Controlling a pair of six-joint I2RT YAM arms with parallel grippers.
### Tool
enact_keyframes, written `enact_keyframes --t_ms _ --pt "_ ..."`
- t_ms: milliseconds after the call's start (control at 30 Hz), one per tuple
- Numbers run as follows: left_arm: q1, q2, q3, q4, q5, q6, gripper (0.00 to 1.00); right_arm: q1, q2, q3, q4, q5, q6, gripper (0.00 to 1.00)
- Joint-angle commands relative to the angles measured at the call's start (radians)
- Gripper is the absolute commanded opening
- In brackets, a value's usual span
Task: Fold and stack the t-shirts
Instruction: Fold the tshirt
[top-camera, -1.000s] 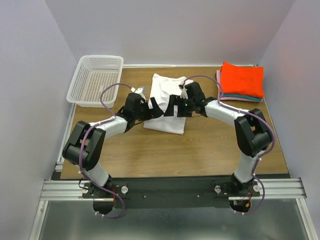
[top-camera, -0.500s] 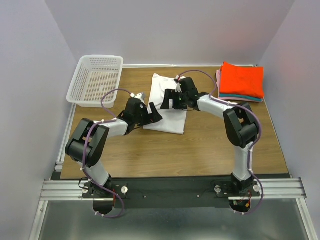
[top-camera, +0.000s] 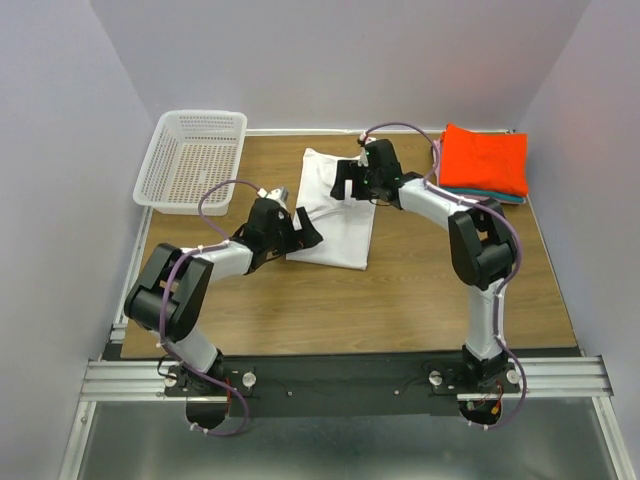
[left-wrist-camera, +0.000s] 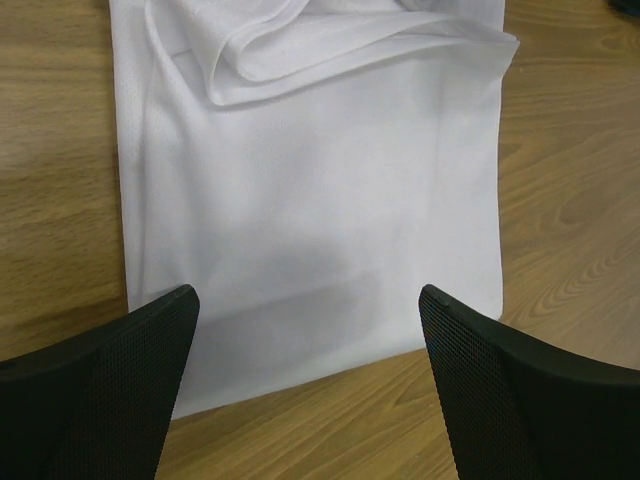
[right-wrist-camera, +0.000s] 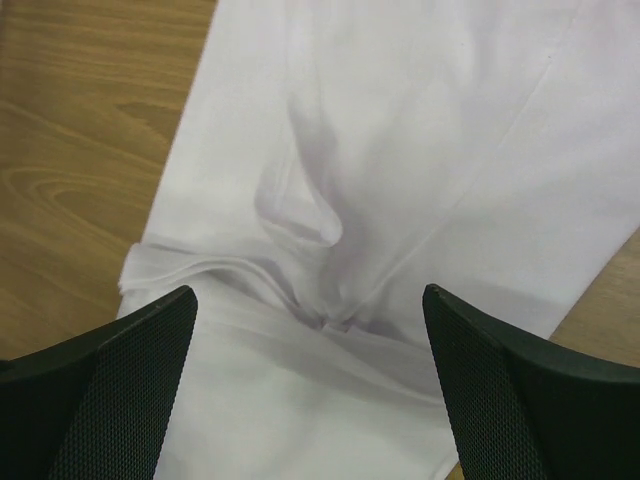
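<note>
A white t-shirt (top-camera: 340, 228) lies folded into a long strip on the wooden table (top-camera: 420, 290), running from the far edge toward me. My left gripper (top-camera: 306, 232) is open over its near left corner, where the shirt's flat near hem (left-wrist-camera: 320, 180) fills the left wrist view between my left gripper's (left-wrist-camera: 308, 300) jaws. My right gripper (top-camera: 349, 186) is open above the far end, over a bunched fold of the white cloth (right-wrist-camera: 400, 120); nothing is pinched between my right gripper's (right-wrist-camera: 308, 295) jaws. A stack of folded shirts (top-camera: 485, 160), orange-red on top with teal and pink edges below, sits at the far right.
A white mesh basket (top-camera: 190, 160) stands at the far left corner of the table. Grey walls close in on three sides. Bare wood lies between the shirt and the arm bases.
My right gripper has moved from the middle of the white shirt toward its far end. My left gripper has shifted slightly toward the near left corner. Both stayed open.
</note>
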Motion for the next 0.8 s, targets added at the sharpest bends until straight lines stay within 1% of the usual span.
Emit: enact_keyframes --t_ms 0,67,100,200,333,433,600,633,667,767 --pt "0.003 -0.07 -0.022 -0.032 -0.034 0.001 0.98 0.007 -0.141 -0.06 0.015 -0.077 -0.042 1.0" --pt "0.003 -0.11 -0.031 -0.041 -0.042 0.001 0.98 0.007 -0.168 -0.089 0.015 -0.143 -0.025 1.0" --pt "0.003 -0.125 -0.037 -0.044 -0.051 0.001 0.98 0.012 -0.174 -0.1 0.016 -0.222 0.0 1.0" --pt "0.003 -0.196 -0.071 -0.05 -0.066 -0.003 0.98 0.045 -0.178 -0.138 0.022 -0.304 0.036 1.0" --pt "0.003 -0.323 -0.128 -0.081 -0.097 -0.011 0.98 0.11 -0.14 -0.129 0.024 -0.321 0.058 1.0" --pt "0.003 -0.421 -0.186 -0.125 -0.131 -0.016 0.98 0.142 -0.073 -0.091 0.025 -0.324 0.084 1.0" --pt "0.003 -0.568 -0.252 -0.216 -0.221 -0.034 0.98 0.164 0.007 -0.022 0.025 -0.33 0.098 1.0" --pt "0.004 -0.59 -0.26 -0.234 -0.22 -0.037 0.98 0.165 0.021 -0.002 0.025 -0.33 0.102 1.0" --pt "0.004 -0.628 -0.27 -0.261 -0.255 -0.039 0.98 0.165 0.035 0.009 0.025 -0.327 0.112 1.0" --pt "0.004 -0.682 -0.284 -0.285 -0.286 -0.045 0.98 0.167 0.087 0.054 0.028 -0.303 0.106 1.0"
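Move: The t-shirt's left edge, between its loose cross fold and hem, lies some 11 cm back and 12 cm left of the right hand, about 3 cm below. From the same hand, the fold's left end is roughly 6 cm back and 9 cm left, the left hem corner about 17 back and 13 left. From the left hand, low over the hem end, that stretch of edge is about 3 cm ahead and 5 left; the hem corner about 3 back and 6 left. The left hand lifts off the hem end of the t-shirt, rising about 6 cm while drawing back and left past the hem to bare table. The right hand, open and already off the cloth, arcs up, left and back over the fold, then sinks with its fingers astride the t-shirt's left edge, ending some 11 cm left and 10 cm back, turned about 20 degrees counter-clockwise and tipped further down. Both grippers stay wide open. ##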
